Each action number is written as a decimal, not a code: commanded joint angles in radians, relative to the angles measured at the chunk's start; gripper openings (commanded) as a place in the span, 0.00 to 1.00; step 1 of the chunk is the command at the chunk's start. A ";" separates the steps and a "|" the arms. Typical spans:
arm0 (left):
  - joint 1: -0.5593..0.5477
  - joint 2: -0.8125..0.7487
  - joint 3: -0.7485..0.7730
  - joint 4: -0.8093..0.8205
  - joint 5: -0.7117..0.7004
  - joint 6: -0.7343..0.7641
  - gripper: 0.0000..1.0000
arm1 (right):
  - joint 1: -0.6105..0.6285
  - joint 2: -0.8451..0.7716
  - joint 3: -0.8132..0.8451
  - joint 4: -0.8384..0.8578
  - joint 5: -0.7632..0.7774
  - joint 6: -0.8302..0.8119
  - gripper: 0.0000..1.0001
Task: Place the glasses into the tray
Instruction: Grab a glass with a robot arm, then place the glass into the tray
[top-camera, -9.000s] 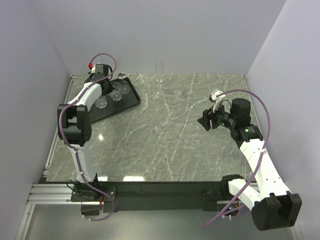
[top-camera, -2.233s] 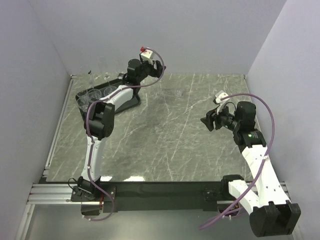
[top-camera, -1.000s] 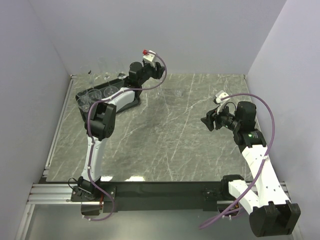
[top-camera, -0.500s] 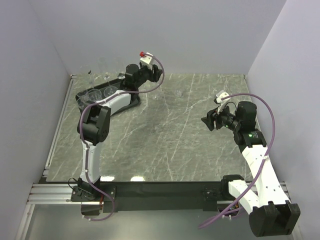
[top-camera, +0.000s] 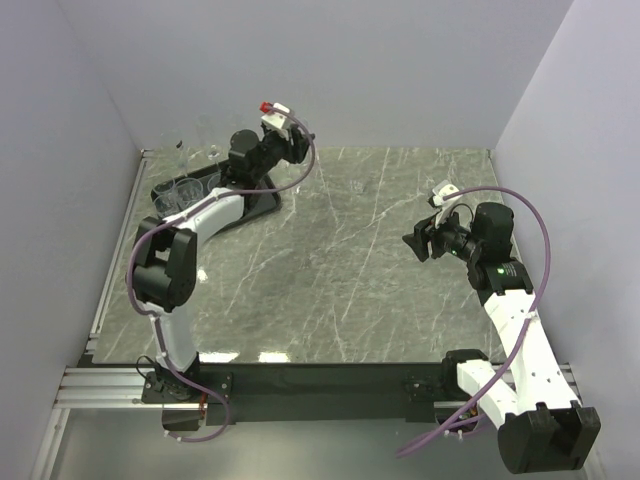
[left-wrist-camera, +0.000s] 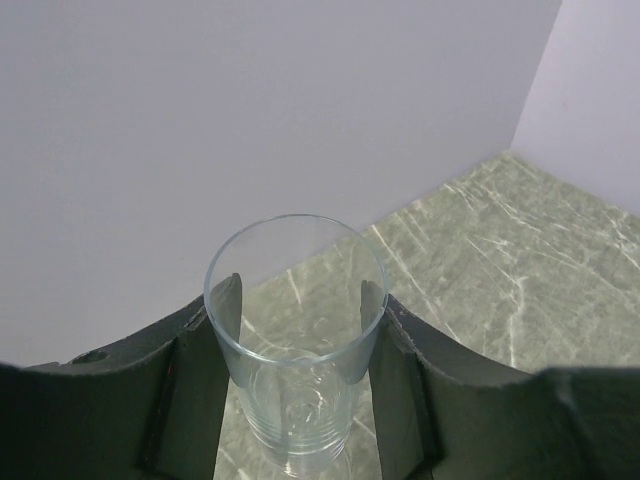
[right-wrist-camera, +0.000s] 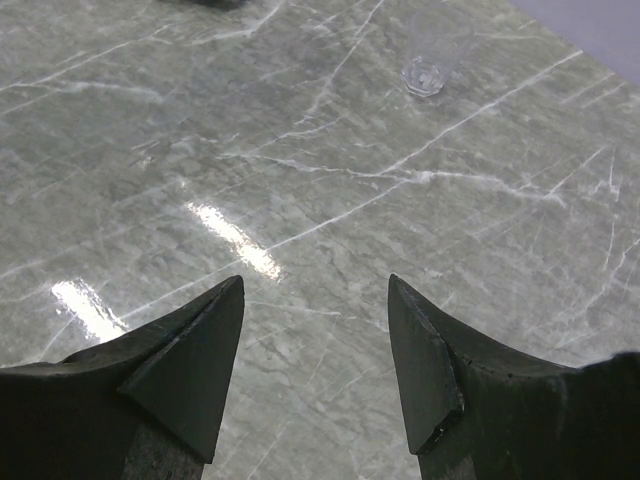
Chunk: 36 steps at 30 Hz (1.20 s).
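Observation:
My left gripper (left-wrist-camera: 300, 295) is shut on a tall clear glass (left-wrist-camera: 295, 330), one finger on each side of its wall below the rim. Seen from above, that gripper (top-camera: 293, 147) hangs at the far side of the table, just right of the black tray (top-camera: 258, 203). Glasses (top-camera: 165, 203) stand in the tray's left part, and taller ones (top-camera: 182, 150) rise at its far edge. One small glass (right-wrist-camera: 428, 70) sits alone on the marble, ahead of my right gripper (right-wrist-camera: 315, 290). That gripper is open and holds nothing, hovering at mid right (top-camera: 412, 243).
Grey walls close the table in on the left, the back and the right. The lone small glass (top-camera: 358, 186) stands on the far middle of the marble top. Both arm bases sit on the black rail at the near edge.
The left arm has swung leftwards with the tall glass in its jaws, ending closer to the tray. The right arm has stayed put.

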 joint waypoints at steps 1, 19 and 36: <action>0.026 -0.094 -0.034 0.104 -0.019 0.008 0.13 | -0.010 -0.017 -0.006 0.040 -0.012 -0.006 0.66; 0.150 -0.169 -0.174 0.107 -0.042 0.006 0.13 | -0.013 -0.011 -0.009 0.042 -0.009 -0.006 0.66; 0.216 -0.112 -0.174 0.135 -0.053 -0.007 0.13 | -0.020 -0.003 -0.009 0.042 -0.008 -0.006 0.66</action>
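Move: The left hand already holds a tall glass upright; the tray's free right end lies about 13 cm to its left, some 2 cm back and 22 cm below. A stemmed glass in the tray stands roughly 16 cm left and 3 cm farther out, and a tumbler on the table about 17 cm right, level with the hand. From the right hand, that tray end is about 45 cm left, 20 cm ahead and 16 cm down. The left hand carries its held glass about 13 cm left over the tray's right end, turning slightly counter-clockwise. ##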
